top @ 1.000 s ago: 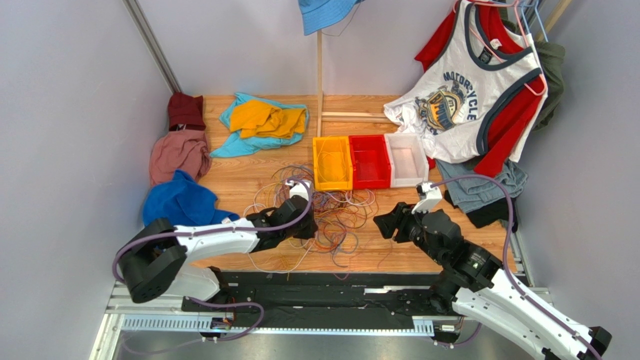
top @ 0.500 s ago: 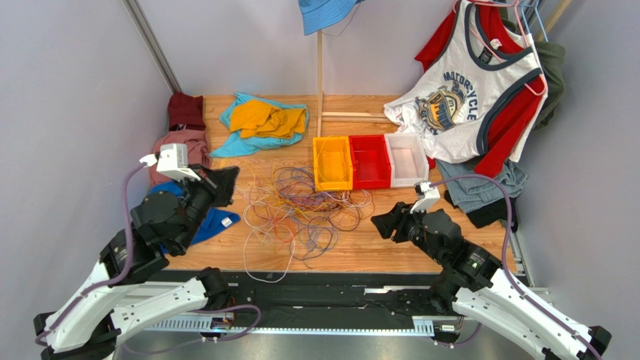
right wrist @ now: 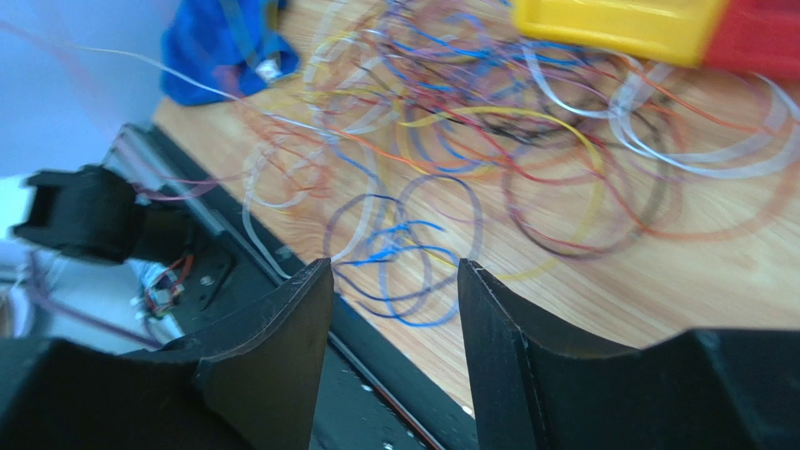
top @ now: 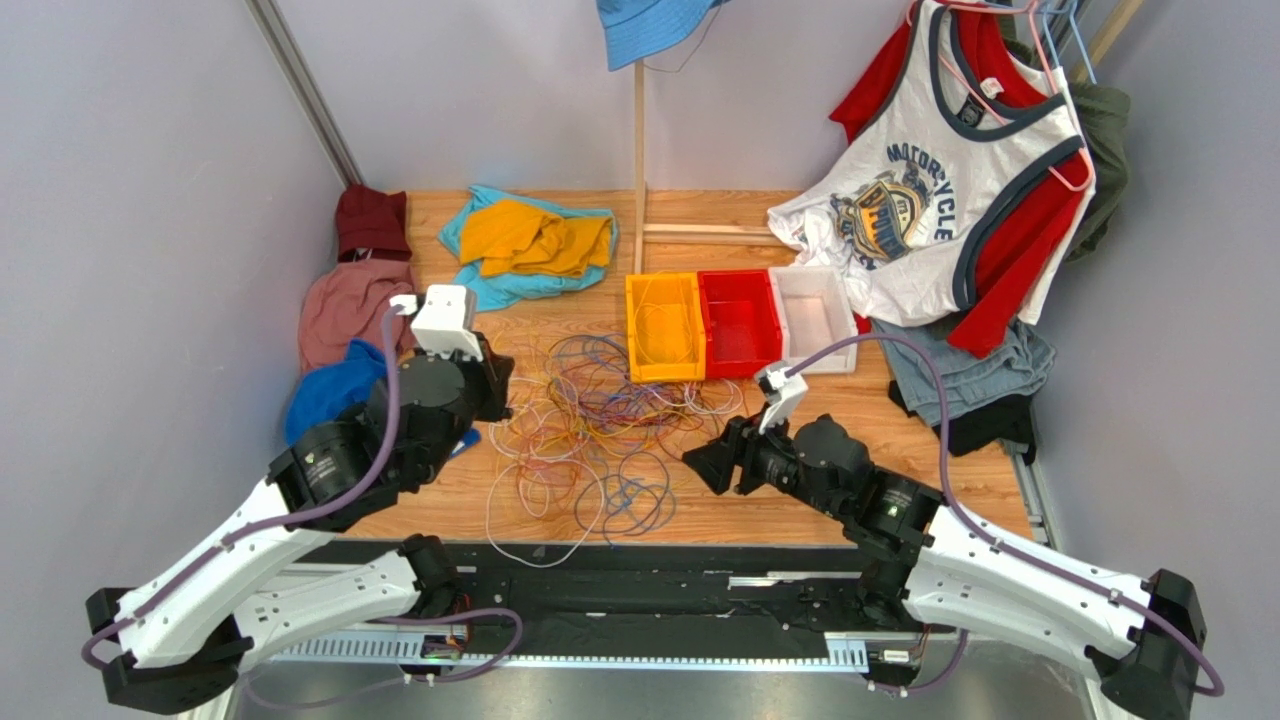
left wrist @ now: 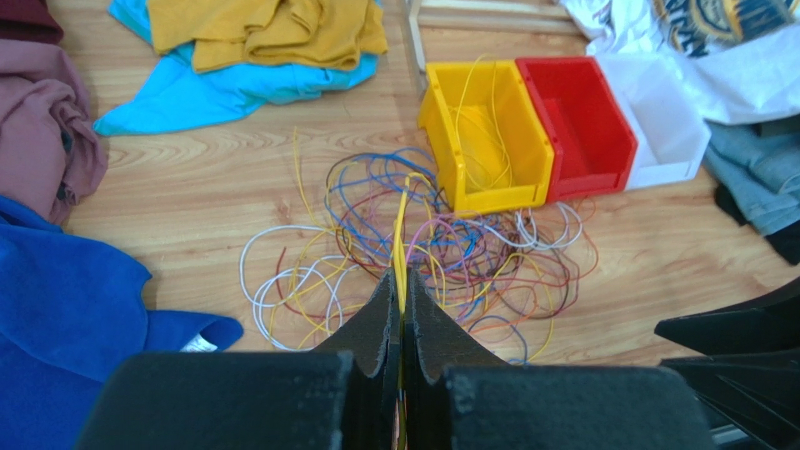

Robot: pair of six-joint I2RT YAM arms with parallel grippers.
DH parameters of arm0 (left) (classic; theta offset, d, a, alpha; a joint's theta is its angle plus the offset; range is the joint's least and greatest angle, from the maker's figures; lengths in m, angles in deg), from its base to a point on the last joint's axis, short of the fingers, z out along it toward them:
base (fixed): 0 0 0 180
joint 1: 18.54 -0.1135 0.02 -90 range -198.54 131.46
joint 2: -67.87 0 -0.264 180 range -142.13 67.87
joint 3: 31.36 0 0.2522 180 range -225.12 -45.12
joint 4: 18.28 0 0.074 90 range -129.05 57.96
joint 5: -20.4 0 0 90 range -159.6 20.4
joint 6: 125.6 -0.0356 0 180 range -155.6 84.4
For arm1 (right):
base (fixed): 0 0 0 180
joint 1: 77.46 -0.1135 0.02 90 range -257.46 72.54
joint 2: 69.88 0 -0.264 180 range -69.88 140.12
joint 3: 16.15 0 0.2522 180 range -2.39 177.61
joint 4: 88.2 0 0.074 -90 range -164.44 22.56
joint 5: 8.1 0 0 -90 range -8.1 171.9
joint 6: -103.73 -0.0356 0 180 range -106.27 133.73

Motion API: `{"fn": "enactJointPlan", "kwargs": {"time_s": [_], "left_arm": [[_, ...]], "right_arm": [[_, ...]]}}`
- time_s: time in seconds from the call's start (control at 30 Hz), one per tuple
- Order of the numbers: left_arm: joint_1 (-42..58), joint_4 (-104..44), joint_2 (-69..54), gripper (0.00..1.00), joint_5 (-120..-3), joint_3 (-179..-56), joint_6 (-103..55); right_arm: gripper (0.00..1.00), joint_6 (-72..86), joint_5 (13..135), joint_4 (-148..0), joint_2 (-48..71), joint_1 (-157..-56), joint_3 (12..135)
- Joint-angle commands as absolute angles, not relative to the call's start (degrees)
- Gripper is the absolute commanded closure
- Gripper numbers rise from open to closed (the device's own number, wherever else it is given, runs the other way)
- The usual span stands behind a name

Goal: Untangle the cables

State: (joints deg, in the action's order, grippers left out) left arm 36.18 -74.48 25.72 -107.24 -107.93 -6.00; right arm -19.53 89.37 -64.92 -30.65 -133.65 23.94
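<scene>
The cables point(top: 601, 435) lie as a loose tangle of white, yellow, orange, purple, blue and red loops on the wooden table, in front of the bins. My left gripper point(top: 489, 393) hangs at the tangle's left edge. The left wrist view shows this gripper point(left wrist: 402, 281) shut on one yellow cable point(left wrist: 402, 220), which bends over in a slack loop beyond the fingertips. My right gripper point(top: 706, 462) sits at the tangle's right near edge. Seen from its wrist, the right gripper point(right wrist: 394, 281) is open, with nothing between its fingers, above blue loops point(right wrist: 404, 272) by the table's front edge.
Yellow bin point(top: 664, 326), red bin point(top: 739, 321) and white bin point(top: 812, 317) stand in a row behind the tangle; thin yellow wires lie in the yellow one. Blue cloth point(top: 338, 390), pink cloth point(top: 353, 305) and teal-and-yellow clothes point(top: 519, 248) lie left; jeans point(top: 962, 375) right.
The left arm pulled high up out of the tangle and a little to the left. The tangle spread wider. The right arm moved left, toward the cables.
</scene>
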Motion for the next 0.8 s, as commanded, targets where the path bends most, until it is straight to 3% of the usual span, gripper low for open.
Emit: {"fn": "enactJointPlan", "kwargs": {"time_s": [0.0,0.3,0.53,0.77], "left_arm": [[36.39,-71.42,24.28,1.0,-105.19,-106.82,-7.04],[35.95,-67.99,20.59,1.0,-100.89,-106.12,-7.3],[35.78,-67.02,19.18,1.0,-99.39,-106.47,-7.48],[35.69,-66.85,19.09,1.0,-97.9,-107.08,-7.48]], "right_arm": [[0.44,-15.11,83.77,-78.84,-26.74,-136.17,29.14],[0.44,-12.56,77.61,-90.86,-10.13,-137.14,41.01],[0.45,-4.91,79.08,-89.74,-0.72,-145.3,48.84],[0.46,-4.64,80.23,-92.72,5.43,-146.11,51.04]]}}
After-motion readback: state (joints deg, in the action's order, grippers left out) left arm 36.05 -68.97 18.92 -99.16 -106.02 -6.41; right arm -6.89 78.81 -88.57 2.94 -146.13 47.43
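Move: My shut left fingers hold yellow strands, and a pink one with them, whose hanging part starts about 8 cm below them and 2 cm to the right. From my open right hand that hanging bundle is about 22 cm left, 4 cm ahead and 8 cm up. Also from my right hand, the cable heap lies some 12 cm left, 10 cm ahead and 12 cm down, the blue coil 11 cm left, 3 cm back and equally low, and the yellow bin 6 cm left, 22 cm ahead, 10 cm down. I sweep my right hand left about 17 cm and up some 9 cm, climbing early and then running level over the cables towards the strands hanging from my left hand. Its fingers stay half open while it swings counter-clockwise and tips up, some 30 degrees in all. My left hand keeps its pinch and eases about 5 cm right and a little down to meet it. ##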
